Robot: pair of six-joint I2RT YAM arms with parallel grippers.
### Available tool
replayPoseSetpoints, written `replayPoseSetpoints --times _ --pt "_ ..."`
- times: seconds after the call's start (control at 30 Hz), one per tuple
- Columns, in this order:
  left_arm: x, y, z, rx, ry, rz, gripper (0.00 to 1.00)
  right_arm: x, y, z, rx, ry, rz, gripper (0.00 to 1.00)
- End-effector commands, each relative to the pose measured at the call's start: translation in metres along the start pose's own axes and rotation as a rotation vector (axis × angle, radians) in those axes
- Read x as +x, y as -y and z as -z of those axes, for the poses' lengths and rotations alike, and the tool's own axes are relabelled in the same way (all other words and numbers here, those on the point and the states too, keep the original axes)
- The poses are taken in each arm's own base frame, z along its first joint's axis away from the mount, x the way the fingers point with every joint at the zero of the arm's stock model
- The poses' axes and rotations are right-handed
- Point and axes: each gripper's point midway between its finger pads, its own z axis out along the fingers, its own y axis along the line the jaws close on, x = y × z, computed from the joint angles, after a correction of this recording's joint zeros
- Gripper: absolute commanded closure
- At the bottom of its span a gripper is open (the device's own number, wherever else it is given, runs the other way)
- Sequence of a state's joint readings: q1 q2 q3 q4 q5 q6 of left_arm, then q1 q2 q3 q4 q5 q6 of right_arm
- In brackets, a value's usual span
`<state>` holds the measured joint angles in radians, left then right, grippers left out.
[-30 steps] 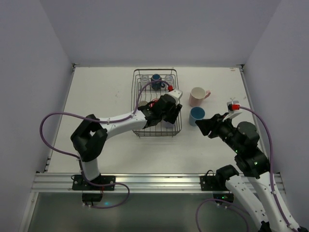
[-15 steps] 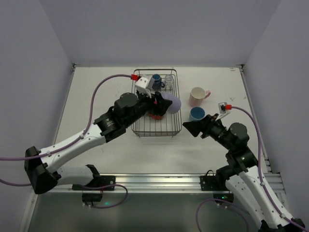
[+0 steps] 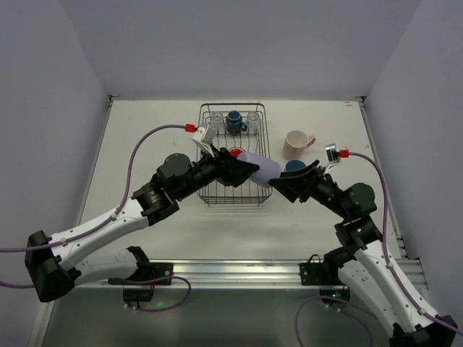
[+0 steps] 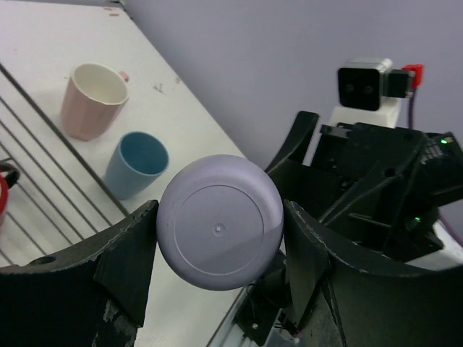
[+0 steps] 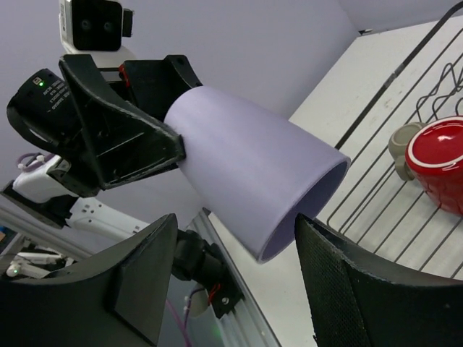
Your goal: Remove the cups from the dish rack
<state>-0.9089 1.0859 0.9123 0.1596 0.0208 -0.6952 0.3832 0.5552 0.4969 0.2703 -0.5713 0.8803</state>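
My left gripper (image 3: 242, 168) is shut on the base of a lavender cup (image 3: 263, 169), held on its side above the dish rack's (image 3: 208, 195) front right corner. In the left wrist view the cup's round base (image 4: 220, 223) sits pinched between both fingers. My right gripper (image 3: 288, 182) faces it, open. The cup's open rim (image 5: 304, 210) lies between the right fingers (image 5: 141, 275) without touching them. In the rack remain a red cup (image 3: 235, 153), a dark blue mug (image 3: 234, 121) and two clear glasses (image 3: 217, 118). A pink mug (image 3: 296, 143) and a light blue cup (image 4: 137, 163) stand on the table.
The rack's wires (image 5: 376, 108) and an olive-green cup (image 5: 405, 143) beside the red cup (image 5: 438, 163) lie just behind the lavender cup. The pink mug and the light blue cup (image 3: 294, 165) stand right of the rack, close behind my right gripper.
My left arm has lifted the lavender cup out of the rack and turned it on its side. My right gripper has opened and moved left from the light blue cup to meet it.
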Motion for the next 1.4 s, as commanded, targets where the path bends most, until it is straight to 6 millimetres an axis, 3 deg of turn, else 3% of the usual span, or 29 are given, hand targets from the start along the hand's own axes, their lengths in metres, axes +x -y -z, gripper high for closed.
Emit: replayPoseSetpoints --times 0.0,0.13,0.27,0.3,0.37,0.4,0.5,0.53,0.57,0.6,0.67,0.87,1.0,1.17,1.37 --pt "-0.021 0.04 0.008 0.171 0.063 0.073 0.75 -0.005 -0.02 -0.004 -0.095 0.008 0.009 0.32" --pt "-0.008 0.046 0.004 0.237 0.036 0.121 0.75 -0.009 -0.031 -0.007 -0.147 0.01 0.007 0.34" --pt "0.009 0.04 -0.005 0.232 -0.015 0.129 0.74 -0.027 -0.048 -0.008 -0.199 0.073 0.048 0.41" --pt "0.011 0.037 -0.005 0.223 -0.018 0.124 0.7 -0.032 -0.05 -0.008 -0.197 0.093 0.059 0.46" --pt "0.013 0.034 -0.005 0.206 -0.031 0.109 0.62 -0.037 -0.048 -0.009 -0.179 0.117 0.064 0.67" --pt "0.013 0.032 -0.002 0.192 -0.041 0.085 0.48 -0.038 -0.049 -0.008 -0.175 0.124 0.063 0.84" --pt "0.007 0.026 0.003 0.148 -0.03 0.014 0.24 -0.037 -0.033 -0.011 -0.075 0.096 0.053 1.0" --pt "0.007 0.02 0.011 0.109 -0.044 -0.007 0.2 -0.037 -0.027 -0.011 -0.033 0.085 0.091 1.0" --pt "0.002 0.013 0.014 0.061 -0.024 -0.03 0.14 -0.024 -0.007 -0.008 0.069 0.021 0.059 1.0" --pt "-0.001 0.007 0.026 0.024 -0.03 -0.079 0.12 -0.036 -0.008 -0.006 0.124 0.037 0.091 1.0" --pt "-0.006 -0.012 0.04 -0.082 -0.017 -0.131 0.08 -0.031 0.01 0.005 0.281 -0.051 0.139 1.0" --pt "-0.011 -0.066 0.097 -0.358 -0.07 -0.35 0.05 -0.044 0.056 0.05 0.727 -0.248 0.274 1.0" --pt "-0.01 -0.097 0.134 -0.515 -0.082 -0.418 0.05 -0.054 0.079 0.066 0.923 -0.363 0.322 1.0" --pt "0.006 -0.128 0.152 -0.61 -0.079 -0.453 0.05 -0.057 0.1 0.067 1.039 -0.455 0.336 1.0" --pt "0.019 -0.133 0.146 -0.572 -0.109 -0.458 0.06 -0.057 0.119 0.045 1.068 -0.548 0.32 1.0"
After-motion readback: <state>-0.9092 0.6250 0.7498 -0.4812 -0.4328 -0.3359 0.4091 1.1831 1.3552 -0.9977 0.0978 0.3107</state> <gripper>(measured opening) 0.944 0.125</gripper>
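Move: The purple cup is held sideways by its base in the left hand, its middle about 6 cm to that hand's right at about its height. From the open right hand it lies some 6 cm left, 4 cm ahead and 2 cm above. On the table, 26 cm below the right hand, the blue cup stands about 17 cm ahead and 7 cm right; the pink mug is 10 cm beyond the blue cup. The red mug in the rack is 16 cm straight ahead of the left hand, 25 cm lower. The purple cup changes hands in the air: the left eases it a few centimetres back and right while the right rises about 4 cm and pinches the rim, one finger inside. The left opens and withdraws leftward, then down; the right carries the cup forward, right and down, some 11 cm each way, towards the blue cup, swinging its fingers downward. ##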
